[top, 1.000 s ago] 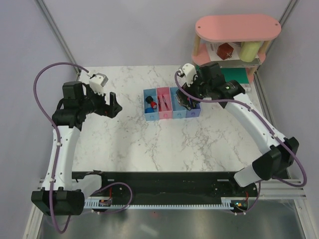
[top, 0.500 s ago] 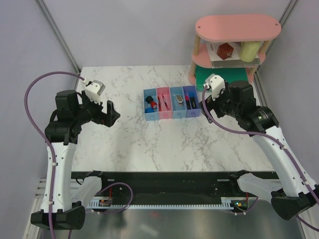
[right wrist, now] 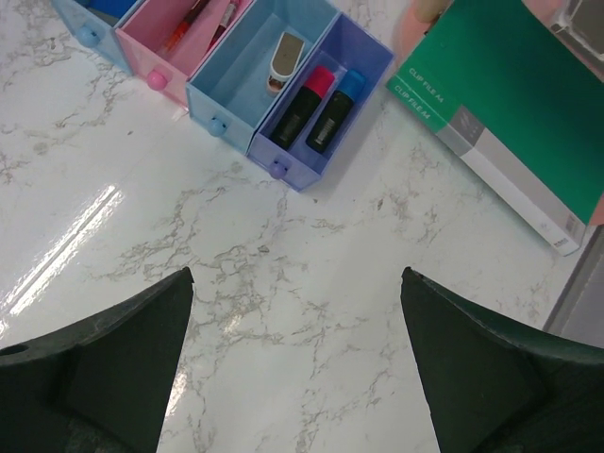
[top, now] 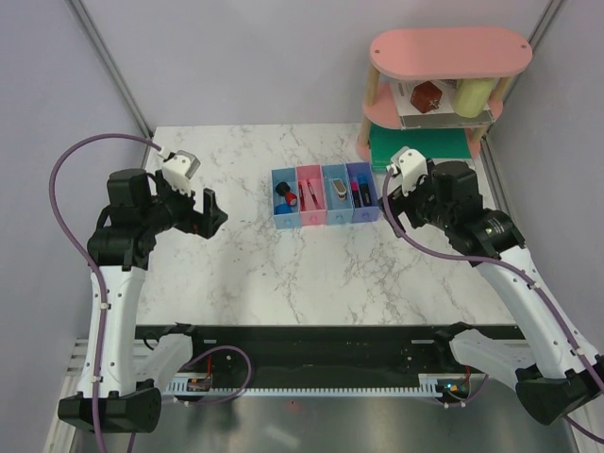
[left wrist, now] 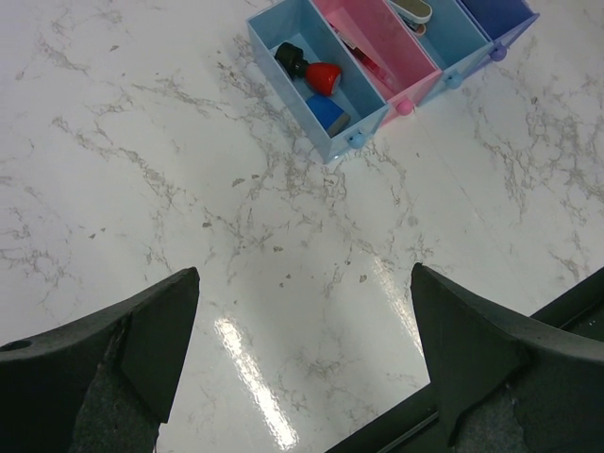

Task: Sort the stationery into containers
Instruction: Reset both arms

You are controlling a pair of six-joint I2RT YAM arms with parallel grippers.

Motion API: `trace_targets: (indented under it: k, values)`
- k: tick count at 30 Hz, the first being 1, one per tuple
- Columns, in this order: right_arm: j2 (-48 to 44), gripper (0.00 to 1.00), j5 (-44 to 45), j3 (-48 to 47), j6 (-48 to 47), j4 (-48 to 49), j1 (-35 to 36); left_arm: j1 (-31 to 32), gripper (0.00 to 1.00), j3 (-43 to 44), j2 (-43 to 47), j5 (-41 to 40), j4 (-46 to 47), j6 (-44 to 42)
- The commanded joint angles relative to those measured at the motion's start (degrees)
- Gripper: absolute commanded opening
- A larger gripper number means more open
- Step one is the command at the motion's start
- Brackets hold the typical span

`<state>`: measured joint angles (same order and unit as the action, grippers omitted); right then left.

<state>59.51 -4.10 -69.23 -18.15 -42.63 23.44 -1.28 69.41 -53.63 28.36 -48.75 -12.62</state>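
Observation:
A row of four joined bins (top: 325, 220) stands mid-table. The blue bin (left wrist: 293, 31) holds a red-black stub (left wrist: 310, 70) and a blue eraser (left wrist: 327, 112). The pink bin (right wrist: 179, 58) holds thin red pens (right wrist: 220, 19). The light blue bin (right wrist: 247, 72) holds a silver-brown clip (right wrist: 284, 59). The purple bin (right wrist: 311, 155) holds two black markers, one with a pink cap (right wrist: 304, 102) and one with a blue cap (right wrist: 335, 109). My left gripper (top: 211, 213) is open and empty left of the bins. My right gripper (top: 394, 206) is open and empty right of them.
A pink two-tier oval shelf (top: 449, 55) stands at the back right with a red cube (top: 427, 95) and a yellow cylinder (top: 475, 92) on its lower tier. A green box (right wrist: 514, 109) lies flat beside its foot. The table's left edge (left wrist: 491, 344) is near my left gripper.
A second ago my right gripper was over the purple bin. It has drawn back to the right, open, and the markers lie in that bin. The left arm shifted slightly toward the table's front.

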Motion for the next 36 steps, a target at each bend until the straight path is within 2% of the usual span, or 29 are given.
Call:
trace_targets:
  k: [1,7,11,22,29,36]
  values:
    - [-1.3,0.98,3.7,0.6,1.9,4.9,-0.2,-0.2,1.0,-0.9,0.8,-2.5,3.1,0.6]
    - [-1.7,0.98,9.1,1.6,2.1,6.3,-1.6,-0.2,1.0,-1.6,1.9,-4.6,3.8,0.0]
    - [-5.2,0.98,8.8,3.6,0.7,8.0,-3.2,-0.2,1.0,-1.4,2.0,-4.7,3.8,0.1]
    - [-7.5,0.98,10.0,5.8,1.2,9.0,-8.1,-0.2,1.0,-1.7,2.0,-6.6,5.4,0.7]
    - [-8.2,0.98,9.6,6.6,1.9,10.2,-11.7,-0.2,1.0,-1.7,1.9,-7.1,6.6,0.9]
    - [-7.1,0.98,7.9,6.4,3.0,10.2,-12.3,-0.1,1.0,-3.6,2.2,-6.5,7.7,2.0]
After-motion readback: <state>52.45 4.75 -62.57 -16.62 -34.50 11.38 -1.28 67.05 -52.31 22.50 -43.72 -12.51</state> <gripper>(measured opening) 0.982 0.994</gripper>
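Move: All the stationery is already in the drawers, and both hands are empty. The purple drawer with the two markers lies about 22 cm ahead of the right hand, 7 cm to its left and some 18 cm below. The green clip files are roughly 38 cm ahead and 13 cm to its right. From the left hand, the purple drawer is about 22 cm ahead and 38 cm right. Heading for its rest place over bare table, the right hand swings about 9 cm to the right, away from the purple drawer, easing a little forward. It turns clockwise some 20 degrees while its fingertips tilt up slightly. The left hand drifts only about 2 cm left and forward, turning about 5 degrees counter-clockwise. Both grippers stay wide open, touching nothing. ##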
